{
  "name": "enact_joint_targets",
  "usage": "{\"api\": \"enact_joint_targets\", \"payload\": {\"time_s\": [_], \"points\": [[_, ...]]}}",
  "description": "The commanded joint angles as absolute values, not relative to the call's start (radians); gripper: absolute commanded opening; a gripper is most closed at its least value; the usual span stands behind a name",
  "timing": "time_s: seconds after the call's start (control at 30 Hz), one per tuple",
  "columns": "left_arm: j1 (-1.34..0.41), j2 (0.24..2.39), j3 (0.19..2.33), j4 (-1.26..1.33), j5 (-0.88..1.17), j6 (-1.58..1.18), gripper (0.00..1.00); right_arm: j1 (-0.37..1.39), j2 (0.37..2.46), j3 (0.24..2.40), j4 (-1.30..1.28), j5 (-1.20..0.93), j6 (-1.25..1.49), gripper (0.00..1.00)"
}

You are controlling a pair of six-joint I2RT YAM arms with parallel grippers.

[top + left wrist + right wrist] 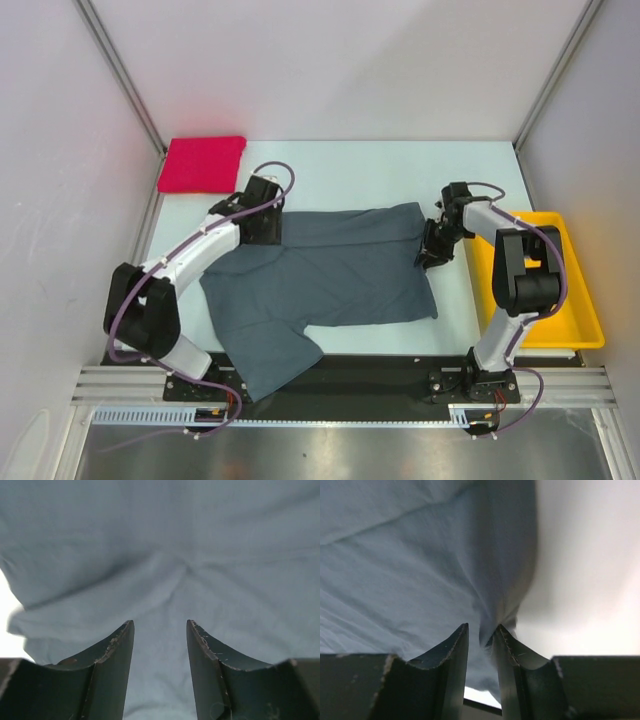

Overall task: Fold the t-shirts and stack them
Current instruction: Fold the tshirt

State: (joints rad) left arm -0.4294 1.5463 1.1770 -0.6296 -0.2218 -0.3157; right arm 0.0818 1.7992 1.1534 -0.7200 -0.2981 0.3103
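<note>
The slate-grey t-shirt [330, 270] lies spread on the white table, its upper part folded over and one sleeve hanging toward the near edge. The pinkish-red t-shirt [202, 164] sits folded at the far left corner. My left gripper [268, 228] rests over the grey shirt's far left edge. In the left wrist view the left gripper [160, 625] is open, and flat grey cloth [160, 545] shows between its fingers. My right gripper [430, 256] is at the shirt's right edge. In the right wrist view the right gripper [482, 629] is slightly open around a bunched fold of the grey cloth [410, 570].
A yellow plastic tray [585, 320] stands at the right, beside the right arm. White walls and metal posts close in the table on three sides. Bare white table [585, 580] shows to the right of the shirt's edge.
</note>
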Motion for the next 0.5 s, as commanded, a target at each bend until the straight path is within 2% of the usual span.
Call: {"api": "enact_joint_targets", "payload": {"time_s": [0.0, 0.1, 0.33, 0.47], "points": [[-0.443, 1.448, 1.123, -0.643, -0.183, -0.371, 0.51, 0.104, 1.856, 1.204, -0.67, -0.357, 0.301, 0.34], [-0.443, 1.416, 1.082, -0.641, -0.178, -0.38, 0.51, 0.089, 1.908, 1.198, -0.66, -0.374, 0.31, 0.35], [-0.442, 1.378, 1.049, -0.643, -0.195, -0.368, 0.52, 0.008, 1.918, 1.18, -0.709, -0.237, 0.282, 0.41], [-0.44, 1.376, 1.045, -0.635, -0.21, -0.342, 0.52, -0.02, 1.818, 1.172, -0.759, -0.186, 0.268, 0.58]]}}
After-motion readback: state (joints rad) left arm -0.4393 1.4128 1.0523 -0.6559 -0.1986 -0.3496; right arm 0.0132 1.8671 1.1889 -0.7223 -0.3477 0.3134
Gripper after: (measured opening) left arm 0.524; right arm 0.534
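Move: The t-shirt's right edge lies between the right fingertips, about 1 cm below the hand point. Its far right corner is some 17 cm ahead and 3 cm left, its near right corner about 16 cm back and 3 cm right, and the yellow bin roughly 31 cm right and 5 cm back. From the raised left hand, that edge is about 46 cm right, 6 cm back and 8 cm below. The right fingers open partway at the shirt's edge, dipping, then shifting right; the left hand draws back 4 cm. ##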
